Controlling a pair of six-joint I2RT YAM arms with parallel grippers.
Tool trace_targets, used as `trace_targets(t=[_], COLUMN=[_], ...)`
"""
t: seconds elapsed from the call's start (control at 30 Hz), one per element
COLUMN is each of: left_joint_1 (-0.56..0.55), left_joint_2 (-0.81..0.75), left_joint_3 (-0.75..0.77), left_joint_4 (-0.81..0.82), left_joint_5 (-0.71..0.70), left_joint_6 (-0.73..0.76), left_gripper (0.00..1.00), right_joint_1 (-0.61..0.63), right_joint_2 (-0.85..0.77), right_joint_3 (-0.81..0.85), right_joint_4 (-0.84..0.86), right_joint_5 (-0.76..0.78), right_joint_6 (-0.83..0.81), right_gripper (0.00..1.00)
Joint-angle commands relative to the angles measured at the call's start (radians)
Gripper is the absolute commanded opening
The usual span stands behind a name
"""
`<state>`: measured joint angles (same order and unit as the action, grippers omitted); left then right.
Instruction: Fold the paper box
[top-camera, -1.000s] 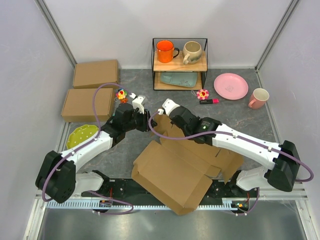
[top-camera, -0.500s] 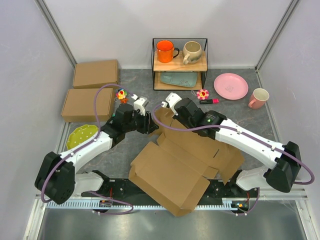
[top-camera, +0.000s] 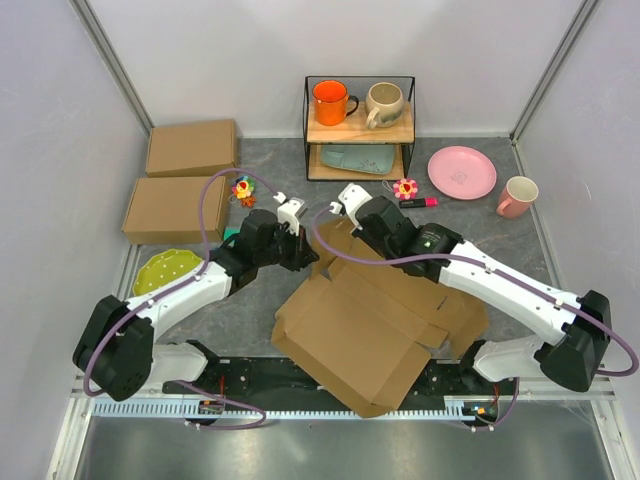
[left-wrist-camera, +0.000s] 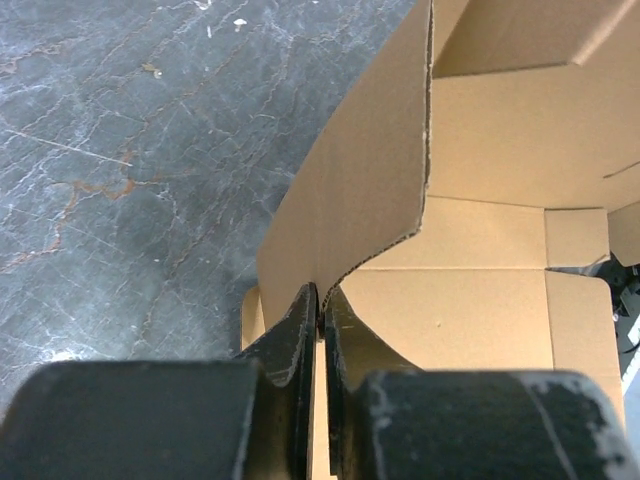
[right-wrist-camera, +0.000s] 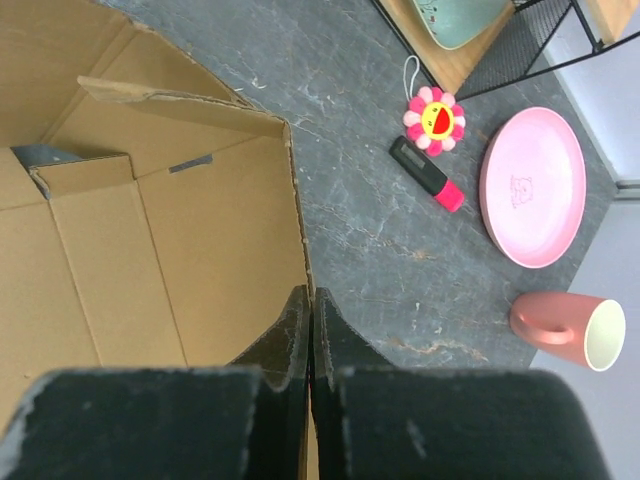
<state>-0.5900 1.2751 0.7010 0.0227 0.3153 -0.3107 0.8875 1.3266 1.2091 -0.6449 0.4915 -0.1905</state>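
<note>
The paper box (top-camera: 360, 330) is a large brown die-cut cardboard sheet, partly raised, lying between both arms near the table's front. My left gripper (top-camera: 300, 238) sits at its far left flap; in the left wrist view the gripper (left-wrist-camera: 320, 298) is shut on that upright flap's edge, with the sheet (left-wrist-camera: 480, 300) spreading beyond. My right gripper (top-camera: 345, 213) is at the far edge. In the right wrist view the gripper (right-wrist-camera: 310, 298) is shut on the edge of a raised panel of the sheet (right-wrist-camera: 200, 250).
Two closed brown boxes (top-camera: 192, 147) (top-camera: 176, 208) and a green bowl (top-camera: 165, 270) sit at the left. A wire shelf (top-camera: 358, 130) with mugs stands at the back. A pink plate (top-camera: 462, 172), pink mug (top-camera: 517, 196), flower toy (top-camera: 405, 188) and marker (top-camera: 418, 203) lie to the right.
My left gripper moved right to the sheet's flap and shut on it. My right gripper stayed almost in place with its panel, and the sheet shifted a little.
</note>
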Motion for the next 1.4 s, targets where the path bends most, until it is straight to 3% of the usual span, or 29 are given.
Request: trace_targets(t=[0.0, 0.57, 0.93, 1.13, 1.37], left_joint_1=[-0.031, -0.162, -0.174, -0.177, -0.179], left_joint_2=[-0.049, 0.035, 0.058, -0.029, -0.204], left_joint_3=[0.028, -0.107, -0.192, -0.232, -0.206], left_joint_4=[0.011, 0.184, 0.289, 0.273, 0.106], left_joint_5=[0.016, -0.018, 0.004, -0.007, -0.056], left_joint_6=[-0.041, -0.185, -0.237, -0.234, -0.182], left_gripper=[0.06, 0.06, 0.18, 0.25, 0.32], right_joint_1=[0.024, 0.255, 0.439, 0.464, 0.464], right_joint_2=[-0.049, -0.040, -0.023, -0.001, 0.014], right_joint_3=[-0.026, -0.180, -0.327, -0.353, -0.358], right_joint_4=[0.088, 0.172, 0.235, 0.225, 0.225], right_joint_5=[0.062, 0.361, 0.561, 0.601, 0.610], right_joint_6=[0.016, -0.043, -0.032, -0.006, -0.006], right_gripper=[0.00, 0.00, 0.00, 0.00, 0.00])
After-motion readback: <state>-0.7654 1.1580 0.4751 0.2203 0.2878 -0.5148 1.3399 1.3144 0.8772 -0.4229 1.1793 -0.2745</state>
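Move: The left fingers are shut on the free edge of the side flap, and the right fingers grip the rim of the raised far panel. The near panel, flat on the table, has its middle roughly 14 cm back, 8 cm right and 11 cm below the left hand; from the right hand it is about 19 cm straight back and 20 cm down. The black-and-pink marker lies some 11 cm ahead, 15 cm right and 20 cm below the right hand, with the flower charm about 4 cm beyond the marker and 2 cm nearer that hand's line. Back towards the robot by about 6.5 cm and slightly down, the right hand draws the far panel's rim towards the near panel, keeping its pinch while it tips up and rolls left side down, some 30 degrees in all. The left hand draws its flap back, right and down over the near panel, then opens partway and lets go while still backing off, about 6.5 cm back overall, rising and easing left at the last. ##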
